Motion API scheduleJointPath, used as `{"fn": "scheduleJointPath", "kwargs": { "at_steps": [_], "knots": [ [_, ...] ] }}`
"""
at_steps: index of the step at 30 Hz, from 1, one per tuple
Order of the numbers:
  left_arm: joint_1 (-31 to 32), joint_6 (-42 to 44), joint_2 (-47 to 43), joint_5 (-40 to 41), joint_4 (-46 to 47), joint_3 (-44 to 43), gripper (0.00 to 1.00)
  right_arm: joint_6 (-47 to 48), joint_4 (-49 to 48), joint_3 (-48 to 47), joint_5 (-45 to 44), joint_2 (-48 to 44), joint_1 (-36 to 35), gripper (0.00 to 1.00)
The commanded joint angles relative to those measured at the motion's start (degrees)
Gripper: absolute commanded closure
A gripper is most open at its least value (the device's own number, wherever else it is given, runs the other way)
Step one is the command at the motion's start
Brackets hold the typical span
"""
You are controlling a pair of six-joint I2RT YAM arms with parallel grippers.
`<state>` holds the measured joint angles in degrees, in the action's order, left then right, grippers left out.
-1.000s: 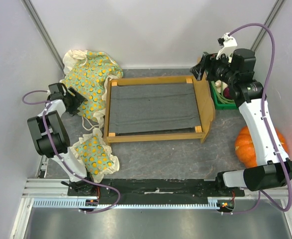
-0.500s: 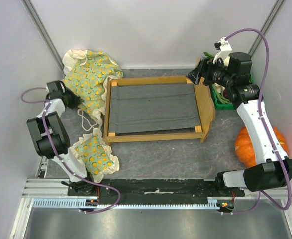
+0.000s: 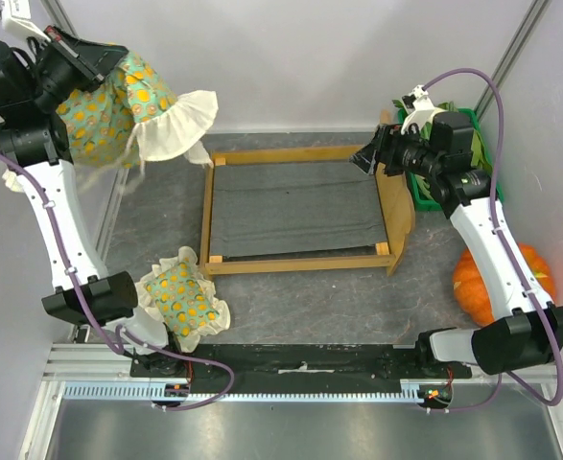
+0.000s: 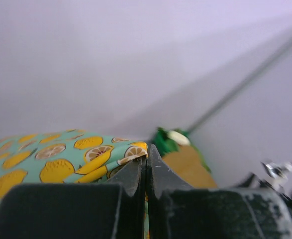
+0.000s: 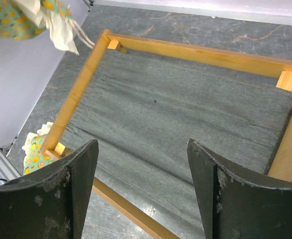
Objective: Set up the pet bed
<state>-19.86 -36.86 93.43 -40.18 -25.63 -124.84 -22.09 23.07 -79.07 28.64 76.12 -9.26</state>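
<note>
The pet bed (image 3: 291,209), a light-wood frame with a dark grey fabric base, lies mid-table with its arched headboard (image 3: 397,206) at the right end. High at the upper left, my left gripper (image 3: 94,59) is shut on an edge of the green lemon-print frilled blanket (image 3: 132,101), which hangs in the air left of the bed. The left wrist view shows the jaws (image 4: 146,149) pinched together on that fabric (image 4: 51,159). My right gripper (image 3: 365,158) hovers open above the bed's head end. Its wrist view has the grey base (image 5: 185,109) and a frame rail between the fingers (image 5: 143,144).
A small matching pillow (image 3: 183,297) lies at the table's front left, near the bed's corner. A green crate of vegetables (image 3: 454,163) stands behind the headboard at the back right. An orange pumpkin (image 3: 487,278) sits at the right. Walls close in on three sides.
My left gripper has shut on the blanket and raised it from the table to high at the upper left. My right gripper has shifted a little left, over the bed.
</note>
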Motion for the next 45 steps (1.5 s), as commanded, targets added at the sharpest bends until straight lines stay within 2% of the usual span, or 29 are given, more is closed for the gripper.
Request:
{"fn": "scheduleJointPath", "kwargs": {
  "at_steps": [1,4,7,11,14,18,21,25,26,27,29,30,32,33,34,36,39,40,42,43,45],
  "knots": [
    [2.97,-16.55,1.67,-24.22,10.76,0.73,0.98,-1.82,-3.20,-0.30,1.50,-2.64,-0.76,0.21],
    [7.63,-16.93,-3.15,-25.91,15.41,7.48,0.98,-1.91,-3.82,-0.30,0.28,-3.25,-0.85,0.20],
    [13.86,-20.51,-7.90,-24.60,23.77,20.37,0.98,-2.52,-4.61,-0.30,0.53,-3.17,-0.94,0.20],
    [26.32,-17.28,-11.95,-11.54,23.87,33.05,0.98,-4.63,-6.11,0.58,1.33,-3.60,-1.11,0.21],
    [32.66,-16.57,-13.35,-7.64,25.18,41.76,0.98,-4.02,-5.15,0.76,0.28,-4.74,-1.03,0.20],
    [37.61,-17.81,-18.53,-7.02,27.22,51.69,0.98,-2.61,-2.95,1.28,-0.87,-4.93,-1.11,0.19],
    [40.50,-17.54,-27.58,0.87,22.91,58.81,0.98,-2.00,-2.94,1.72,-0.08,-3.70,-1.20,0.19],
    [45.51,-18.77,-32.87,3.62,22.82,69.69,0.81,-2.61,-3.47,0.59,0.36,0.77,-1.90,0.21],
    [46.22,-18.77,-33.39,3.36,22.29,70.95,0.74,-2.78,-3.47,-0.20,0.97,1.40,-2.25,0.21],
    [46.40,-18.16,-33.40,2.66,21.77,71.83,0.60,-2.87,-3.21,-0.38,1.06,2.01,-2.61,0.21],
    [46.49,-16.58,-34.09,2.21,18.61,72.10,0.45,-2.96,-2.51,-0.91,0.45,3.24,-4.36,0.21],
    [46.49,-14.14,-34.54,2.74,14.42,71.67,0.37,-2.61,-1.11,-1.09,0.01,3.60,-5.24,0.21],
    [46.57,-10.09,-35.77,6.95,7.65,68.42,0.30,-2.26,0.30,-0.57,-1.92,4.30,-8.40,0.21],
    [46.49,-6.07,-36.82,8.18,1.61,67.19,0.14,-2.09,1.61,-0.13,-4.10,4.39,-9.54,0.21],
    [46.49,-3.68,-37.00,10.80,-2.72,63.70,0.10,-2.08,2.06,0.49,-4.90,4.30,-11.81,0.21],
    [46.49,2.54,-36.83,12.84,-9.06,59.81,0.05,-2.17,2.59,2.95,-7.53,4.04,-13.85,0.21],
    [46.49,9.59,-35.16,14.51,-21.45,52.70,0.04,-3.31,3.20,6.90,-10.61,2.73,-17.10,0.22],
    [46.49,10.14,-35.07,19.65,-25.83,49.81,0.04,-3.75,3.38,7.87,-12.45,1.33,-18.24,0.22],
    [46.49,12.32,-35.94,26.96,-28.06,48.12,0.00,-4.80,4.78,10.24,-13.70,-0.43,-19.04,0.22],
    [46.40,12.95,-35.60,36.40,-28.94,47.67,0.00,-6.98,4.88,11.21,-13.62,-2.62,-20.96,0.23],
    [45.44,15.06,-32.89,45.24,-29.57,44.09,0.00,-9.98,4.97,14.98,-15.97,-6.22,-23.86,0.25]
  ]
}}
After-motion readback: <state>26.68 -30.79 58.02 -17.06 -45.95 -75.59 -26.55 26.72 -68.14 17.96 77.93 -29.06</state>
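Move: The left gripper, high up, still grips the lemon-print mat; the bed frame it is meant for has its middle about 35 cm to its right, 4 cm back and 50 cm below. The small pillow lies some 28 cm back from that hand, level sideways and 51 cm below. From the empty right gripper the hanging mat is about 45 cm left, 4 cm ahead and 10 cm higher, the frame's middle 13 cm left, 2 cm ahead and 30 cm below. Swing the left gripper fast to the right, then back and down, about 27 cm across, turning it clockwise and tipping the fingers down to fling the mat over the frame; open wide late in the swing to let go, then ease a little left. Let the open right gripper wait with a slight rise, then take it down, left and back towards the mat's ruffled edge. ##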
